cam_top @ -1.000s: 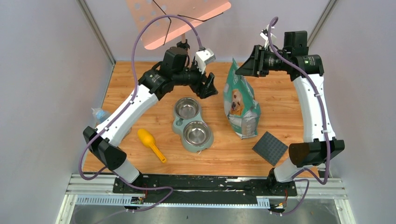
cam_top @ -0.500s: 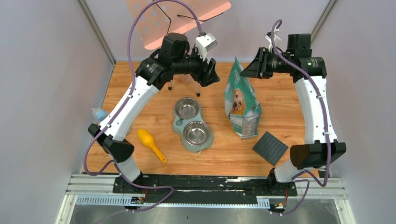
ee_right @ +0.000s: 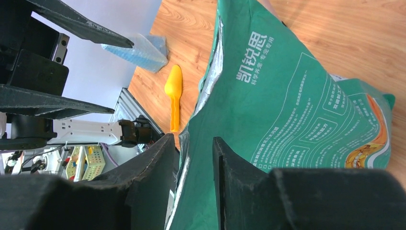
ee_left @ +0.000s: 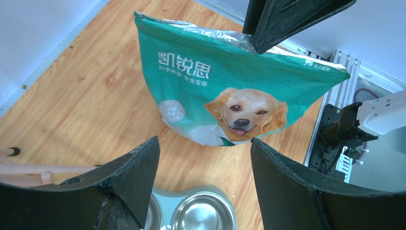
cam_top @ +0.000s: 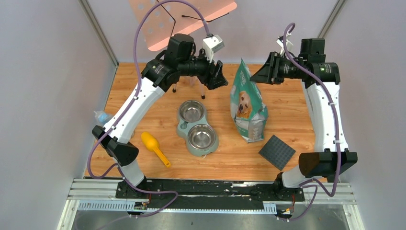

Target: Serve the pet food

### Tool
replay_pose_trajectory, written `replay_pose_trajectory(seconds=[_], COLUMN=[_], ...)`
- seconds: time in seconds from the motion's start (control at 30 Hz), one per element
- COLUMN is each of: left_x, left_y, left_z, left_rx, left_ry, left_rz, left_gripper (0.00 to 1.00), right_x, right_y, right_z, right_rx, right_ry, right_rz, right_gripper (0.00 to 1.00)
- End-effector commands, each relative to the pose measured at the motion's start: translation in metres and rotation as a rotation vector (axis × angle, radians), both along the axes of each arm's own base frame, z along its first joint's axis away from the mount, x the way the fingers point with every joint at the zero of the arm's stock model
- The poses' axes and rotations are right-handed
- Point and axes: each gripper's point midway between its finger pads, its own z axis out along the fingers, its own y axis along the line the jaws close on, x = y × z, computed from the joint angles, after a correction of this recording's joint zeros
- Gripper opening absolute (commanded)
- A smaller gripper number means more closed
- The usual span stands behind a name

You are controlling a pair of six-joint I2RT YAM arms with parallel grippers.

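The pet food is hidden; no kibble shows in any view. The teal-green bag (cam_top: pixel 246 103) with the golden dog stands upright right of the bowls, also seen as the bag (ee_left: pixel 230 91) and from its back as the bag (ee_right: pixel 297 110). My right gripper (cam_top: pixel 258 75) is at the bag's top. Its jaws (ee_right: pixel 192 139) straddle the top edge with a visible gap, not pinching it. My left gripper (cam_top: pixel 218 76) hovers open left of the bag top, facing the dog print (ee_left: pixel 205 143), holding nothing.
A double steel bowl stand (cam_top: pixel 197 127) sits left of the bag, below my left fingers (ee_left: pixel 203 213). A yellow scoop (cam_top: pixel 154 147) lies near the left arm. A dark square mat (cam_top: pixel 276 152) lies front right. A bluish packet (cam_top: pixel 102 116) rests at the left edge.
My left gripper has risen and moved back, closer to the bag's top. My right gripper has shifted slightly right and its jaws have narrowed around the bag's edge.
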Motion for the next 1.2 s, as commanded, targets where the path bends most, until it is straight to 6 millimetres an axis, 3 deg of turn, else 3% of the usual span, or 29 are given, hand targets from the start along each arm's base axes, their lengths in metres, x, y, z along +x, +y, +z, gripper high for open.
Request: replay_pose_trajectory(seconds=[0.0,0.27,0.6,0.8,0.93,1.17], left_x=[-0.001,-0.003,-0.002,0.002,0.010,0.008], left_y=[-0.006,-0.007,-0.009,-0.009,-0.006,-0.007], left_z=[0.013,0.013,0.011,0.006,0.001,0.004], left_rx=[-0.049,-0.056,-0.065,-0.071,-0.060,-0.121], left_ry=[-0.011,-0.004,0.031,0.085,0.096,0.160], left_rz=[-0.022,-0.026,-0.016,0.031,0.088,0.129], left_gripper=[0.77,0.77,0.78,0.78,0.78,0.83], right_x=[-0.008,-0.002,0.003,0.000,-0.004,-0.005], right_y=[0.002,0.003,0.004,0.005,0.016,0.042], right_z=[0.009,0.002,-0.007,-0.013,-0.019,-0.028], right_rx=[0.003,0.009,0.017,0.026,0.007,-0.138], right_ry=[-0.047,-0.020,0.011,0.034,0.035,-0.051], right_rz=[0.030,0.028,0.035,0.046,0.074,0.088], right_gripper=[0.36,0.24,0.27,0.21,0.02,0.00])
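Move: The upper rim of the green food bag already runs between the right hand's parted fingers, its middle right at the hand point or about 1 cm below. From that hand the bowl stand lies some 20 cm left, about 1 cm ahead and roughly 32 cm down; the dark mat is about 14 cm right, 12 cm back, at table level. From the left hand the same rim is about 9 cm right, 1 cm ahead and nearly level. The right hand hardly shifts at first, narrowing its fingers a little and sinking about 1.5 cm astride the bag's rim, then shuts them fully to pinch the foil edge and draws it some 3 cm left, towards the left hand, still easing slightly lower and back. The left hand waits wide open beside the bag's dog-face side with nothing in its fingers, and only at the last dips about 2 cm and slightly forward, tipping its wrist by some 10 degrees. ##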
